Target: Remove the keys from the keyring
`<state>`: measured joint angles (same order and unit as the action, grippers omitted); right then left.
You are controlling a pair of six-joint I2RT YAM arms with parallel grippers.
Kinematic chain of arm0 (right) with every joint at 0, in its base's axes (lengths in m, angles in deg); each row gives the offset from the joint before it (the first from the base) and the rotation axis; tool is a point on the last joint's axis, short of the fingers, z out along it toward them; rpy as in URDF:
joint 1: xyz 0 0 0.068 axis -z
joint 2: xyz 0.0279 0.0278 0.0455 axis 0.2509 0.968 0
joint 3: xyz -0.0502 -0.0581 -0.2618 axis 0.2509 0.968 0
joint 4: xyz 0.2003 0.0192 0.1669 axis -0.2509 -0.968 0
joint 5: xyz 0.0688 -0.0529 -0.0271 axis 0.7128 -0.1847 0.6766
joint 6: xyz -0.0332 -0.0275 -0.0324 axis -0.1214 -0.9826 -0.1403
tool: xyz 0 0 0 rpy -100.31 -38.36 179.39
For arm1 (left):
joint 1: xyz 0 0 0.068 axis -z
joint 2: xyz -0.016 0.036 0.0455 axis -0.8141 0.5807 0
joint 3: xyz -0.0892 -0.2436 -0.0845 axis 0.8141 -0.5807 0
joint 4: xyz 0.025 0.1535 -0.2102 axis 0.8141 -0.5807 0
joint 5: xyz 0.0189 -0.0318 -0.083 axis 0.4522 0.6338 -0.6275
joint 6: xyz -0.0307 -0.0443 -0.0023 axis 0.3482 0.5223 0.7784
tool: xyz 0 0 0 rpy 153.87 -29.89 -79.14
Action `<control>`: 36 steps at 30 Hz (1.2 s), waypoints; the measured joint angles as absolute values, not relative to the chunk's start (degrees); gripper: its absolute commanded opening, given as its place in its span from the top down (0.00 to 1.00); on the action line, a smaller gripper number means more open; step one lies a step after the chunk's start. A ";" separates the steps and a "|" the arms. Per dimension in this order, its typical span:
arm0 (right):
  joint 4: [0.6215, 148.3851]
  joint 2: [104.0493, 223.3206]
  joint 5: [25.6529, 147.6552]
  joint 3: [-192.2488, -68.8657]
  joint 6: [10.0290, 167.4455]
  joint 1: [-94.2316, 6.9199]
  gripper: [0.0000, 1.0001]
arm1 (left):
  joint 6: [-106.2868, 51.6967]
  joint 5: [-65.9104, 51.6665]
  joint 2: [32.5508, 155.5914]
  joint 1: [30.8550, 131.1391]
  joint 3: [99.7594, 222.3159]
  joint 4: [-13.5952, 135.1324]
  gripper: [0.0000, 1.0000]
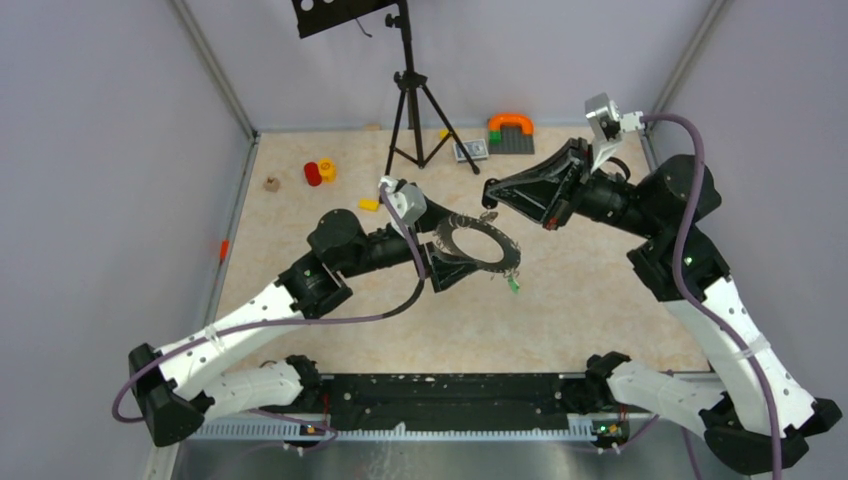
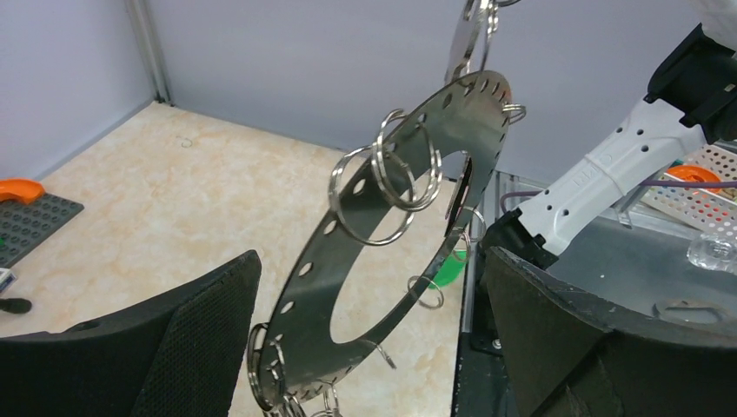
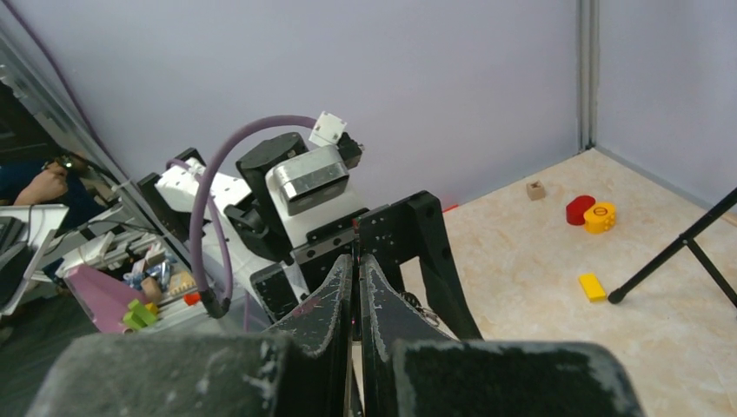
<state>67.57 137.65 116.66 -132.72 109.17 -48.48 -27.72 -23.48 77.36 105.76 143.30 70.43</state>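
Note:
The keyring (image 1: pixel 470 221), a flat grey ring with small holes round its rim, hangs tilted above the table. In the left wrist view the keyring (image 2: pixel 317 269) stands between my left gripper's (image 2: pixel 369 254) wide-open jaws. Its lower rim lies close by the left finger (image 2: pixel 209 347), and a gap shows at the right finger (image 2: pixel 556 330). Small split rings (image 2: pixel 382 187) and a green tag (image 2: pixel 450 271) hang from it. A silver key (image 2: pixel 472 35) rises from its top edge out of frame. My right gripper (image 1: pixel 490 197) is shut at that edge; in its own view the right gripper (image 3: pixel 356 256) has its jaws pressed together.
A black tripod (image 1: pixel 408 110) stands at the back. To either side of it are a grey plate with an orange arch (image 1: pixel 510 130), red and yellow pieces (image 1: pixel 320 172), a yellow brick (image 1: pixel 369 205) and a wooden cube (image 1: pixel 271 184). Walls close the table's left, back and right sides.

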 measured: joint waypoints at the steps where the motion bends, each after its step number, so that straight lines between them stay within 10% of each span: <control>1: 67.85 137.48 116.92 -132.72 109.28 -48.51 1.00 | -27.87 -23.48 77.43 105.76 143.30 70.46 0.01; 28: 76.01 135.57 120.97 -133.05 116.01 -48.51 1.00 | -23.56 -34.08 79.24 105.87 143.15 74.81 0.85; 36: 75.74 135.49 120.42 -133.05 115.53 -48.51 1.00 | -23.35 -35.77 79.20 105.92 143.08 75.07 0.96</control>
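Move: The left hand, wide open, has the keyring's disc just off its fingertips: its middle is some 3 cm to the right, 1 cm back and about 2 cm above. From that hand, the silver key hangs about 4 cm to the right, level in reach and 7 cm up, while the green tag is roughly 7 cm to the right, 5 cm back and 2 cm lower. From the right hand, which holds the keyring up, the disc's middle lies about 10 cm below, 1 cm left and 1 cm back. Back towards its base by some 3–4 cm, drifting about 1 cm to the right and turning roughly 10–15 degrees clockwise, the left hand closes from wide open to nearly shut, pinching the keyring disc's rim by its loose rings. The right hand, still shut on its hold at the top, rises about 4 cm and draws back about 3 cm, tilting slightly, then stays there. ##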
